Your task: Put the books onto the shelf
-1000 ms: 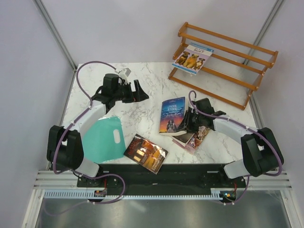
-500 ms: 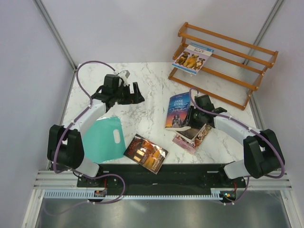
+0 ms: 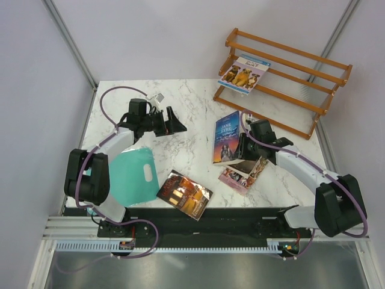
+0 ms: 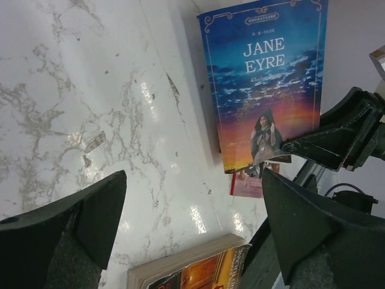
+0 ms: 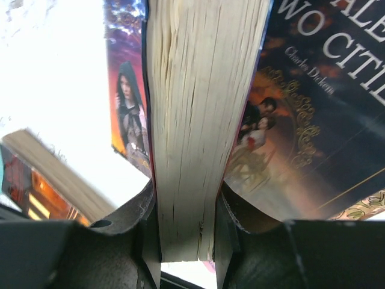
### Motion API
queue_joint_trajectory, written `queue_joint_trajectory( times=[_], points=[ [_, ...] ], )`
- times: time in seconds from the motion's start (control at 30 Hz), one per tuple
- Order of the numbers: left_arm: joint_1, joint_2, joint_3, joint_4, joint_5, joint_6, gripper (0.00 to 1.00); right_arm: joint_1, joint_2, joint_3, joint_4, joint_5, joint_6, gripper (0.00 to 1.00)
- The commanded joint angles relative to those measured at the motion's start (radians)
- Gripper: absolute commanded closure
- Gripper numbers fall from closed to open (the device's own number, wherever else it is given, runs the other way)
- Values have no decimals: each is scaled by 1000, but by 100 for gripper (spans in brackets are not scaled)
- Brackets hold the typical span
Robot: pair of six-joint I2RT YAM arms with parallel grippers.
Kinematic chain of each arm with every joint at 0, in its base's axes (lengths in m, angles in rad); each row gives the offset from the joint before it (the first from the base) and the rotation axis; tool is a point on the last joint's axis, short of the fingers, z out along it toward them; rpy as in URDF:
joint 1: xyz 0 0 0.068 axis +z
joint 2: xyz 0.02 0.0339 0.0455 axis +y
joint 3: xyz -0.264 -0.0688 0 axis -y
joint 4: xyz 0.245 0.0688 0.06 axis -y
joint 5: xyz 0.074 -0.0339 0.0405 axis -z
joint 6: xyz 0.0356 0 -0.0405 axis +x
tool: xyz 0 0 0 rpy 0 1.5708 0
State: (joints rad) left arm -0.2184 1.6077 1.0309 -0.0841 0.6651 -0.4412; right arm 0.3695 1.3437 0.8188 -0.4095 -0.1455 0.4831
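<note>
My right gripper (image 3: 242,150) is shut on the lower edge of the blue Jane Eyre book (image 3: 225,137), which stands nearly upright above mid-table. In the right wrist view its page block (image 5: 192,120) fills the gap between the gripper (image 5: 183,205) fingers. The dark Tale of Two Cities cover (image 5: 325,108) lies on the pile below the right gripper. A pink-purple book (image 3: 243,174) lies just below. The dark red-brown book (image 3: 184,194) lies near the front. The dogs book (image 3: 243,73) leans on the shelf (image 3: 301,78). My left gripper (image 3: 171,120) hangs open and empty.
A teal flat sheet (image 3: 129,177) with a handle hole lies at the front left under the left arm. The shelf stands at the far right corner, on the table's marble top (image 3: 192,96). Grey walls close in the sides.
The right gripper has tipped the Jane Eyre book from a tilt to nearly upright and carried it slightly toward the far right. The left arm has come down a little.
</note>
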Motion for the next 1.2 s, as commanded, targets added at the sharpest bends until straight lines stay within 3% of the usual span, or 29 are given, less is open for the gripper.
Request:
queue_joint_trajectory(
  times=[0.0,0.1,0.5,0.67,0.87,0.97,1.17],
  points=[
    [-2,-11,-41,215,120,-103,0,-9,-93,2,4,-12,-146,100],
    [-9,15,-120,442,194,-235,0,-9,-139,23,38,-132,-159,100],
    [-157,197,-134,858,226,-465,0,-9,-176,175,104,-449,-97,100],
    [-190,284,-144,1096,228,-629,0,-9,-184,236,140,-480,-57,100],
    [-202,313,-149,1187,211,-702,0,-7,-164,307,169,-514,-8,100],
    [-207,331,-137,1242,200,-746,0,-9,-161,304,208,-531,29,100],
    [-222,420,-95,1527,179,-934,0,-9,-164,249,287,-578,89,100]
  ],
)
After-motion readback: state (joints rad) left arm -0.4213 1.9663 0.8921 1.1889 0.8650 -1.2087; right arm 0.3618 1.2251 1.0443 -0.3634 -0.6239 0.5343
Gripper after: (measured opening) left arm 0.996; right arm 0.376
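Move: Jane Eyre, already gripped by the right hand near the bottom of its page edge, has its middle about 22 cm right of the open left hand, 7 cm back and 7 cm lower. From the right hand, the book's middle is some 6 cm ahead, 6 cm left and slightly below, and the open left gripper is roughly 28 cm left, 13 cm ahead and 5 cm up. A Tale of Two Cities lies level with the right hand, 2 cm right and 7 cm below it; the pink book is about 8 cm back, 1 cm right and 8 cm below. Keeping its pinch on Jane Eyre's page edge, the right hand raises it some 16 cm off above A Tale of Two Cities and carries it about 7 cm left, its fingers swinging from steeply down towards the left hand. The left hand comes about 12 cm right to meet the book, slightly back and finally up 3 cm, its downward-slanting fingers lifting some 35 degrees to near level and staying wide open at the spine side, where contact can't be made out. ##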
